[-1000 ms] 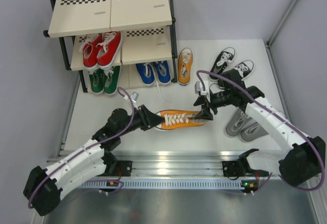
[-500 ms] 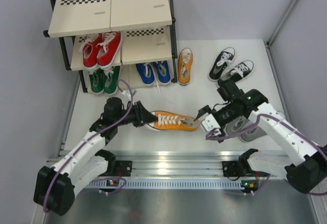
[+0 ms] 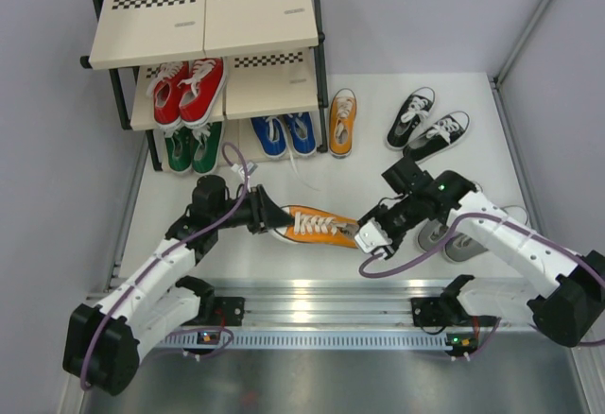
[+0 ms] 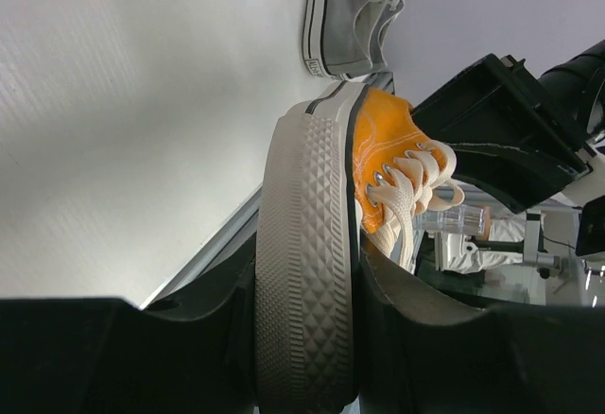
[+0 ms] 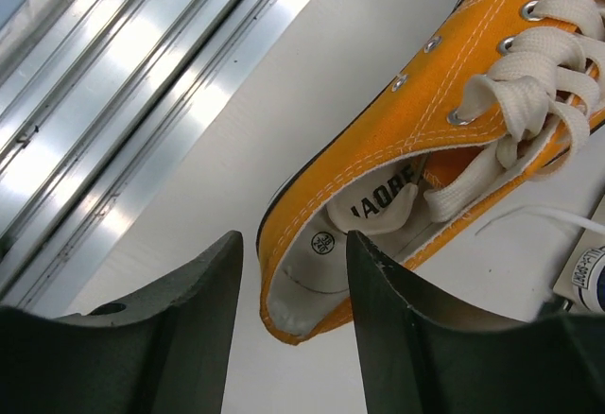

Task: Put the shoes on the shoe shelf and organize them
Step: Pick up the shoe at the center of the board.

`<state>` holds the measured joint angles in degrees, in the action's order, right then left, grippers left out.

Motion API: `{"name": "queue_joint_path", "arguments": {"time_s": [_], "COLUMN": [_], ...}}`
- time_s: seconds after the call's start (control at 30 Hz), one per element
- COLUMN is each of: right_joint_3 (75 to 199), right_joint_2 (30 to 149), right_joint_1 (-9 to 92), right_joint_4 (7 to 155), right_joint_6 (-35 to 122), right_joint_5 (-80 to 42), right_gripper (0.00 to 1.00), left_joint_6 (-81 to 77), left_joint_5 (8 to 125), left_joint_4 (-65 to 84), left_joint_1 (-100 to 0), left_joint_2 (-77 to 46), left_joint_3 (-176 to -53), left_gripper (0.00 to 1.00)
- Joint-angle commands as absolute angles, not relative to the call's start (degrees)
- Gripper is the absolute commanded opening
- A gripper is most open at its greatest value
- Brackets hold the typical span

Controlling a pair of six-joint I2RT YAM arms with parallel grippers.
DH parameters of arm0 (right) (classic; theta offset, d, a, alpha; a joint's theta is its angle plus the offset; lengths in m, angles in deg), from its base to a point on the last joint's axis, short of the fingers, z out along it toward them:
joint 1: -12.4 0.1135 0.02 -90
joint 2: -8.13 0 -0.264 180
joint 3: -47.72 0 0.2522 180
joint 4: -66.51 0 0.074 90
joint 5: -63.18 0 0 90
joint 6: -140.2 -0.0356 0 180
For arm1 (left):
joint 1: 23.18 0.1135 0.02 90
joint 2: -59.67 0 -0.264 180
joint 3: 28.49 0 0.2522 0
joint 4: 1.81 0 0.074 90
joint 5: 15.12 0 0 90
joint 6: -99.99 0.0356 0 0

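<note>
An orange shoe [image 3: 317,226] is held in the air above the table's middle, toe to the left. My left gripper [image 3: 265,215] is shut on its toe, and the left wrist view shows the ribbed sole [image 4: 302,197] squeezed between the fingers of that gripper [image 4: 307,253]. My right gripper [image 3: 364,236] is at the heel. In the right wrist view it [image 5: 293,244] stands open, the fingers either side of the heel of the orange shoe [image 5: 444,102], with a gap on the left. The shoe shelf [image 3: 203,12] holds red shoes [image 3: 189,88], green shoes [image 3: 194,146] and blue shoes [image 3: 284,133].
A second orange shoe [image 3: 342,121] stands on the table beside the shelf's right post. A black pair [image 3: 430,121] sits at the back right. A grey pair [image 3: 454,239] lies partly under my right arm. An aluminium rail [image 3: 312,296] runs along the near edge.
My right gripper stayed at the shoe's heel and narrowed its jaws. The left gripper drew the orange shoe slightly left.
</note>
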<state>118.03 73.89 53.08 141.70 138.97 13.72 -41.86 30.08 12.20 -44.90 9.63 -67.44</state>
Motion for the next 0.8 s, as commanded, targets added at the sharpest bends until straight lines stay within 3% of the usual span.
{"name": "queue_joint_path", "arguments": {"time_s": [0.0, 0.3, 0.4, 0.43, 0.53, 0.57, 0.6, 0.67, 0.7, 0.77], "right_joint_3": [117.29, 114.74, 114.56, 114.74, 116.67, 118.41, 119.56, 123.76, 125.27, 129.48], "right_joint_2": [74.31, 73.61, 73.61, 73.61, 73.61, 73.26, 73.17, 73.08, 73.34, 73.70], "right_joint_1": [55.02, 59.33, 60.38, 60.91, 61.44, 61.44, 61.44, 61.44, 61.35, 60.74], "right_joint_4": [136.96, 135.29, 135.90, 136.25, 137.83, 137.84, 137.92, 138.19, 138.62, 140.03], "right_joint_6": [136.86, 136.68, 137.21, 136.95, 133.98, 132.04, 129.85, 122.21, 119.92, 115.51], "right_joint_5": [9.41, 3.16, 2.63, 2.63, 3.85, 4.29, 5.25, 5.70, 6.31, 7.19], "right_gripper": [0.48, 0.28, 0.14, 0.03, 0.00, 0.00, 0.00, 0.00, 0.00, 0.00], "left_joint_6": [-43.97, -44.85, -44.94, -44.94, -44.16, -43.28, -41.88, -34.42, -31.52, -23.78], "left_joint_5": [25.13, 24.78, 25.13, 25.13, 26.80, 28.46, 30.04, 33.64, 38.53, 44.44], "left_joint_4": [5.01, 3.16, 2.99, 2.90, 3.60, 4.39, 8.57, 14.99, 18.77, 27.92], "left_joint_1": [-44.54, -44.54, -44.45, -44.45, -44.19, -44.10, -43.93, -43.84, -43.84, -43.84], "left_joint_2": [10.72, 9.84, 9.57, 9.57, 9.92, 10.80, 11.50, 13.78, 14.75, 18.43], "left_joint_3": [-69.85, -69.76, -69.76, -69.85, -70.11, -70.46, -70.98, -74.58, -75.98, -80.10], "left_gripper": [0.00, 0.00, 0.00, 0.00, 0.01, 0.05, 0.22, 0.40, 0.58, 0.71]}}
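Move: The orange shoe hangs between the hands, its middle about 10 cm to the left, 2 cm ahead and 3 cm below the right hand, whose half-open fingers straddle the heel. The left hand still grips the toe, with that middle some 10 cm to its right, 2 cm back and 3 cm lower. From the right hand, the other orange shoe stands about 33 cm ahead, 2 cm left and 12 cm below; the gray pair roughly 33 cm right, level fore and aft, 12 cm below. The right hand sinks some 2 cm, pinches the shoe's heel, then rises 3 cm while the left fingers open. ##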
